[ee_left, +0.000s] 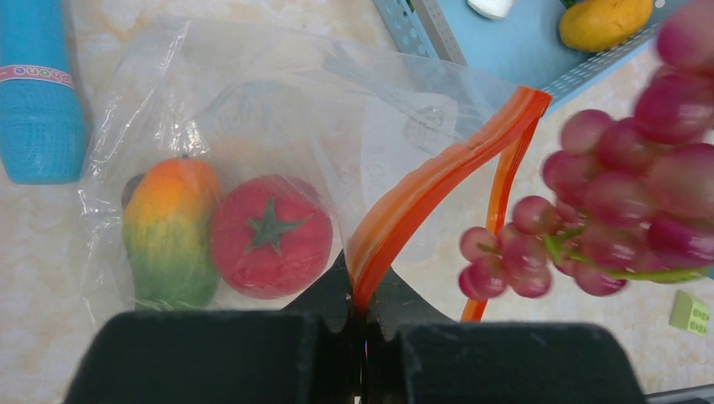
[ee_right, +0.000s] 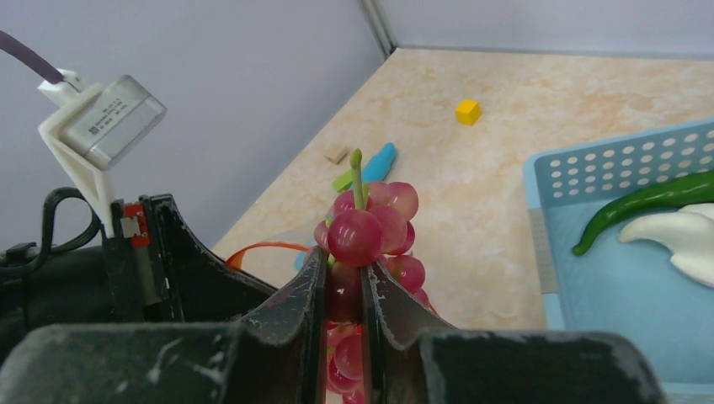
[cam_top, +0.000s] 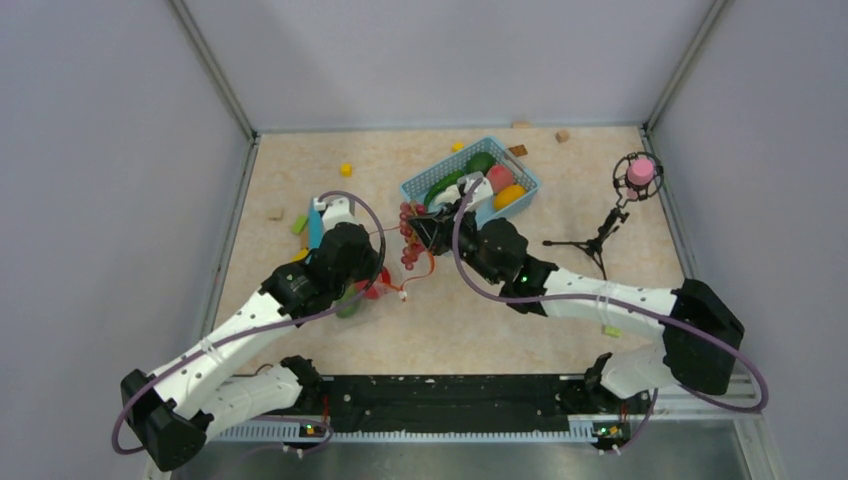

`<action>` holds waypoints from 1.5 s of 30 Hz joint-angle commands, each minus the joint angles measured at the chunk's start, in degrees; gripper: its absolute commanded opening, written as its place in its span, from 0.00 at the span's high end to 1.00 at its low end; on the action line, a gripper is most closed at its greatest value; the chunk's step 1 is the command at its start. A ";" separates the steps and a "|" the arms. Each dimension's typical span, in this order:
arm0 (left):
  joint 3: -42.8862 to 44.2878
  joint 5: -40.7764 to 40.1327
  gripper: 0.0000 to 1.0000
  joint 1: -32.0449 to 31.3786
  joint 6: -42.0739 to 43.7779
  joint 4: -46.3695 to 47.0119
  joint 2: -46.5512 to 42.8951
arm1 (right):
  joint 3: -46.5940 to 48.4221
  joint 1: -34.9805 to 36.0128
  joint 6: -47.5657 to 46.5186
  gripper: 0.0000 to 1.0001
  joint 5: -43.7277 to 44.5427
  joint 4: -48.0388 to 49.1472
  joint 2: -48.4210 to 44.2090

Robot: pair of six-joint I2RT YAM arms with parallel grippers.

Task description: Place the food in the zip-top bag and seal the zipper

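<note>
The clear zip-top bag [ee_left: 278, 109] lies on the table with a yellow-green mango [ee_left: 168, 231] and a red tomato [ee_left: 269, 236] inside. Its orange-red zipper [ee_left: 438, 177] arches up from the mouth, and my left gripper [ee_left: 364, 307] is shut on one strip of it. My right gripper [ee_right: 343, 278] is shut on the purple grapes [ee_right: 362, 227], pinching a berry near the stem. The bunch [ee_left: 606, 194] hangs in the air just right of the bag's open mouth. From above, the grapes [cam_top: 410, 240] sit between both grippers, left of the basket.
A light-blue mesh basket [cam_top: 440, 162] behind the right gripper holds a long green chili [ee_right: 648, 206], a pink peach, an orange fruit and a white piece. A light-blue stick [ee_left: 34, 93] lies left of the bag. A black tripod [cam_top: 600, 235] stands at right. Small blocks [ee_right: 467, 111] are scattered.
</note>
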 commanded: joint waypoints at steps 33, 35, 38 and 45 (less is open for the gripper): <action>-1.15 1.75 1.00 0.25 0.17 4.14 -3.85 | 0.80 4.84 12.43 0.19 -0.77 -2.61 9.53; -1.29 1.56 1.00 0.25 0.19 4.14 -4.15 | 0.25 4.92 11.89 0.17 -0.73 -2.60 8.41; -1.32 1.21 1.00 0.25 0.18 4.15 -4.56 | -1.19 4.91 10.80 0.17 -0.10 -2.66 5.28; -1.46 0.90 1.00 0.25 0.16 4.05 -4.87 | -5.42 4.83 8.21 0.16 2.84 -4.29 -1.13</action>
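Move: The grapes are already in the right fingers, and the open zip-top bag's mouth they go to is about 4 cm left of that hand, 3 cm back and 10 cm below. Inside the bag, the tomato is about 10 cm left of the right hand, 3 cm ahead and 20 cm lower; the papaya lies 6 cm left of the tomato and 2 cm nearer. The food basket stands some 22 cm ahead and 12 cm right. From the left hand, the mouth's middle is about 5 cm right, level in reach and slightly below. The grapes are carried down into the bag mouth by the right hand, which sinks about 10 cm while going some 4 cm left and 4 cm back, its fingers tipping down about 15 degrees. Near the bottom the fingers spread wide and let the bunch go; then the empty hand rises about 3 cm and eases 2 cm back to the right. The left fingers keep pinching the zipper edge, holding the mouth open. ##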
